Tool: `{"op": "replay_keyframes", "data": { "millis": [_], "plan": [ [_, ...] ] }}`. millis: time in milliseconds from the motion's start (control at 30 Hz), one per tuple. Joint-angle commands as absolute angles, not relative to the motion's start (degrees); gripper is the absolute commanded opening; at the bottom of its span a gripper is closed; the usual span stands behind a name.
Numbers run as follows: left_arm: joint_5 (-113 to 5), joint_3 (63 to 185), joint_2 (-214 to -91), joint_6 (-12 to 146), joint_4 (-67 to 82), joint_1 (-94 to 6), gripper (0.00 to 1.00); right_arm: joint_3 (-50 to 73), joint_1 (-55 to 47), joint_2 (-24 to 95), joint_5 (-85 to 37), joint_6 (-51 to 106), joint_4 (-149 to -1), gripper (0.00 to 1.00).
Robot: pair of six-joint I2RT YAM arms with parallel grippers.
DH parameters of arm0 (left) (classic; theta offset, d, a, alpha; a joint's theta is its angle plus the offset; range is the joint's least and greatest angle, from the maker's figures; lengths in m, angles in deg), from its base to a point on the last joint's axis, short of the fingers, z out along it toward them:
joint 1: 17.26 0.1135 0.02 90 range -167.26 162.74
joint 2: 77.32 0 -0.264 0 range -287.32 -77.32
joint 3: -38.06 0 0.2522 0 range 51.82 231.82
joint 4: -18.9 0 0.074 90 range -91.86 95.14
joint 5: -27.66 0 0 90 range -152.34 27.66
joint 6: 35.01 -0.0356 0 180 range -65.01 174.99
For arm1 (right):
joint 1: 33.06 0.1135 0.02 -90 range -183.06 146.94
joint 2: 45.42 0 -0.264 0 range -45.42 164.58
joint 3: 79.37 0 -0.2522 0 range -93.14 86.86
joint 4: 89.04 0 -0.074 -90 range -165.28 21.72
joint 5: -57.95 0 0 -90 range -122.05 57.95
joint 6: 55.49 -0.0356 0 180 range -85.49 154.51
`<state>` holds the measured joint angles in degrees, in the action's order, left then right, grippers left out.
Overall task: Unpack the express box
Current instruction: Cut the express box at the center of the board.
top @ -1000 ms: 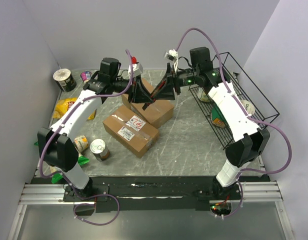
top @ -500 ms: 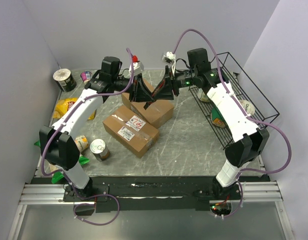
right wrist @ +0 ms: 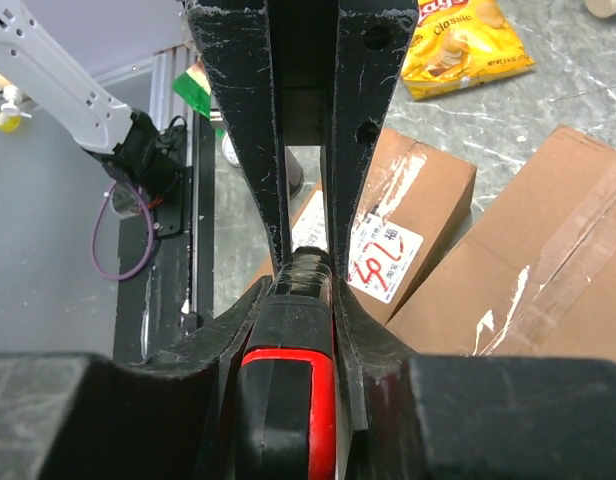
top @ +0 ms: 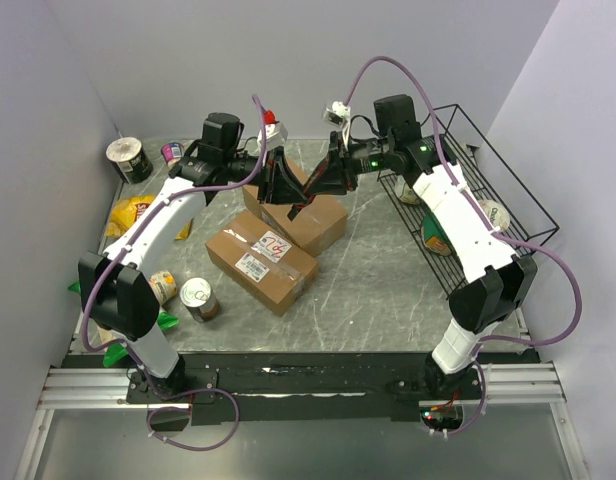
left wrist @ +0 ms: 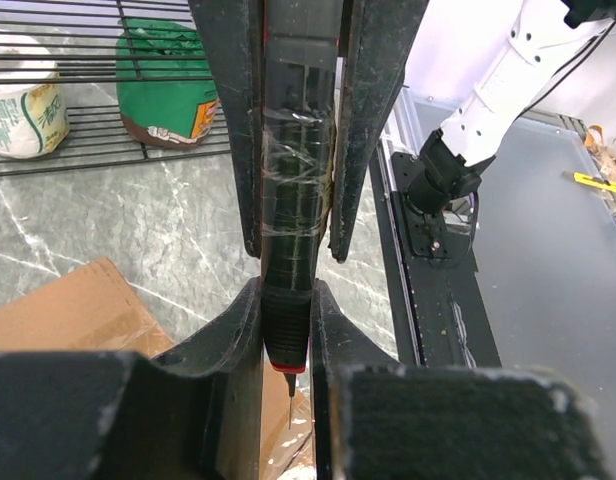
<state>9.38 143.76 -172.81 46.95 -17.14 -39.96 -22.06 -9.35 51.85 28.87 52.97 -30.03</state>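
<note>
Two taped cardboard express boxes lie mid-table: the far one (top: 313, 225) and a nearer one with a white label (top: 263, 258). Both grippers meet above the far box, end to end on a black cutter with a red trim (left wrist: 293, 200). My left gripper (left wrist: 286, 290) is shut on its tip end, and the thin blade points down over the box (left wrist: 68, 310). My right gripper (right wrist: 306, 285) has its fingers pressed on the cutter's red-edged handle (right wrist: 288, 400). In the top view the left gripper (top: 286, 185) and the right gripper (top: 326, 180) nearly touch.
A black wire basket (top: 513, 172) at the right holds a green bag and a roll. At the left lie a yellow chips bag (top: 128, 212), two cans (top: 199, 298), a paper roll (top: 129, 158) and a green packet (top: 166, 320).
My right gripper has closed its fingers onto the cutter's handle. The left gripper has kept its grip and place.
</note>
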Motion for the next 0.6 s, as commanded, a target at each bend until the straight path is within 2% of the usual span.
{"op": "replay_keyframes", "data": {
  "millis": [0,33,67,100,167,233,300,333,433,500,567],
  "plan": [
    [8.41,146.04,-172.95,45.41,-15.07,-40.20,0.02,-28.00,-8.45,52.57,30.44,45.68,-30.11,0.00],
    [7.28,146.12,-172.86,45.49,-15.16,-40.20,0.07,-29.92,-8.45,52.84,30.09,45.15,-28.54,0.00],
    [6.31,146.21,-172.69,45.49,-15.25,-40.11,0.19,-30.03,-8.80,52.84,30.26,44.62,-28.70,0.00],
    [4.73,146.13,-171.99,45.75,-15.25,-40.11,0.43,-29.33,-8.89,52.23,30.26,44.79,-29.48,0.00],
    [1.91,146.21,-171.11,45.06,-16.56,-39.50,0.54,-28.45,-9.93,51.44,30.78,44.19,-31.59,0.00],
    [-3.85,144.91,-168.92,46.10,-16.83,-37.57,0.75,-27.75,-10.73,51.00,31.14,42.69,-32.39,0.00],
    [-7.13,143.15,-165.76,47.95,-17.09,-34.16,0.91,-27.22,-11.00,50.21,28.69,42.94,-31.61,0.00],
    [-9.06,140.27,-164.52,49.43,-17.10,-32.83,0.96,-26.96,-10.82,49.68,26.59,44.34,-30.82,0.00],
    [-16.88,132.72,-159.08,47.88,-19.37,-28.96,0.97,-24.68,-9.07,47.49,12.37,48.30,-30.54,0.00],
    [-25.31,126.13,-154.44,47.17,-20.34,-27.99,0.97,-21.44,-9.15,45.39,4.73,45.42,-34.31,0.00],
    [-31.81,121.80,-150.48,46.29,-20.35,-27.63,0.98,-19.84,-9.15,44.23,4.59,45.40,-36.07,0.00]
  ]
}}
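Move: Both grippers hold the knife in the air over the two boxes; its middle is some 3 cm to the left gripper's right and 2 cm farther out. From the right gripper, the labelled express box lies about 10 cm left, 5 cm back and 30 cm down. The plain box behind it sits about 6 cm ahead and 3 cm left of that gripper, equally low. A can stands about 23 cm left and 14 cm back. Open the left gripper wide to let go of the knife near its blade end, then swing it away leftwards, about 11 cm left and 5 forward, sinking 3 cm and turning some 35 degrees counter-clockwise. Keep the knife pinched in the right gripper, lift it about a centimetre and lower it again while easing 3 cm forward and a little right, yawing clockwise. ##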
